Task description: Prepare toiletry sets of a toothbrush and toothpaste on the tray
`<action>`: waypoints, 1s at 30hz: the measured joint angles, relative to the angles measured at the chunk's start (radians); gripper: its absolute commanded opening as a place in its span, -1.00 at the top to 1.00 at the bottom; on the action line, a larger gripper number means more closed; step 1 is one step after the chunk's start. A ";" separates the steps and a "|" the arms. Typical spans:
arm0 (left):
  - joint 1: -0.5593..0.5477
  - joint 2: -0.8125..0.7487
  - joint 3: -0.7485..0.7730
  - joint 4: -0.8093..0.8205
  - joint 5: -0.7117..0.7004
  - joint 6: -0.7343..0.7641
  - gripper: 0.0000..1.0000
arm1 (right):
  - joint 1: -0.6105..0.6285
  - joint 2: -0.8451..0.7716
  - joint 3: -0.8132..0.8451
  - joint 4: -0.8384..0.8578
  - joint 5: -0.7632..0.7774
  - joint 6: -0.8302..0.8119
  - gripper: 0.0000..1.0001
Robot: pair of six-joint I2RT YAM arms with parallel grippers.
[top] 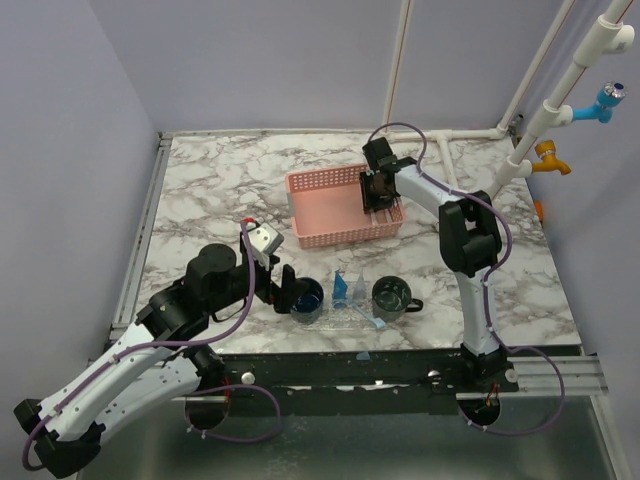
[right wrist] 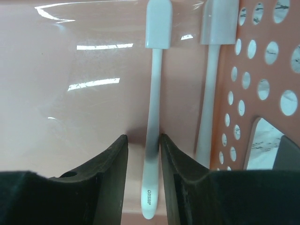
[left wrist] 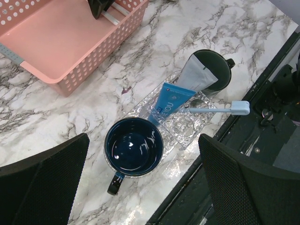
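The clear tray (left wrist: pixel 187 133) lies at the table's front edge. At its left end is the empty navy mug (left wrist: pixel 133 146), at its right end the dark green mug (left wrist: pixel 213 70). A pale tube (left wrist: pixel 197 77), a blue tube (left wrist: pixel 168 102) and the light-blue toothbrush (left wrist: pixel 213 110) lie on the tray between them. My left gripper (left wrist: pixel 147 187) hangs wide open over the navy mug. My right gripper (right wrist: pixel 143 140) is down in the pink basket (right wrist: pixel 70 117). Its jaws straddle the handle of a white toothbrush (right wrist: pixel 154 93): the right finger touches it, and a gap remains on the left.
The pink basket (top: pixel 320 210) sits mid-table behind the tray (top: pixel 345 318). A second pale brush shape (right wrist: pixel 212 84) lies along the basket's perforated wall. The table's dark front rail (left wrist: pixel 262 84) runs just past the tray. White pipes with taps stand at the back right (top: pixel 560 90).
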 measured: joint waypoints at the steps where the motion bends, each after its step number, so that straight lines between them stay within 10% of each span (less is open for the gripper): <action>1: 0.000 0.000 0.000 0.000 0.001 0.000 -0.98 | 0.000 0.000 0.000 0.000 -0.008 0.000 0.33; 13: 0.005 0.000 0.000 0.000 0.002 0.001 -0.97 | 0.006 0.000 -0.001 0.005 -0.055 0.000 0.61; 17: 0.005 -0.002 0.000 0.000 0.002 0.001 -0.98 | 0.015 0.001 -0.001 0.003 -0.048 0.001 0.98; 30: 0.005 -0.010 0.000 0.000 0.002 0.003 -0.98 | 0.025 -0.006 -0.001 0.002 -0.005 0.021 0.99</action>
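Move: My right fingers already straddle the toothbrush handle on the basket floor; its middle lies roughly 3 cm ahead and 1 cm right of that hand, at fingertip height. The second toothbrush lies about 4 cm to the right and 3 cm ahead, and the basket's right wall is some 7 cm right and 2 cm ahead, its middle 2 cm higher. From my left hand, the toothbrush is about 31 cm ahead, 19 cm right and 22 cm down. I draw my right hand left across the basket floor by about 1.5 cm, slightly back as well, taking the near toothbrush away from its neighbour and the right wall while my part-open fingers close. I pinch its handle between the fingertips, then stay low, with only the faintest rise at the end. ##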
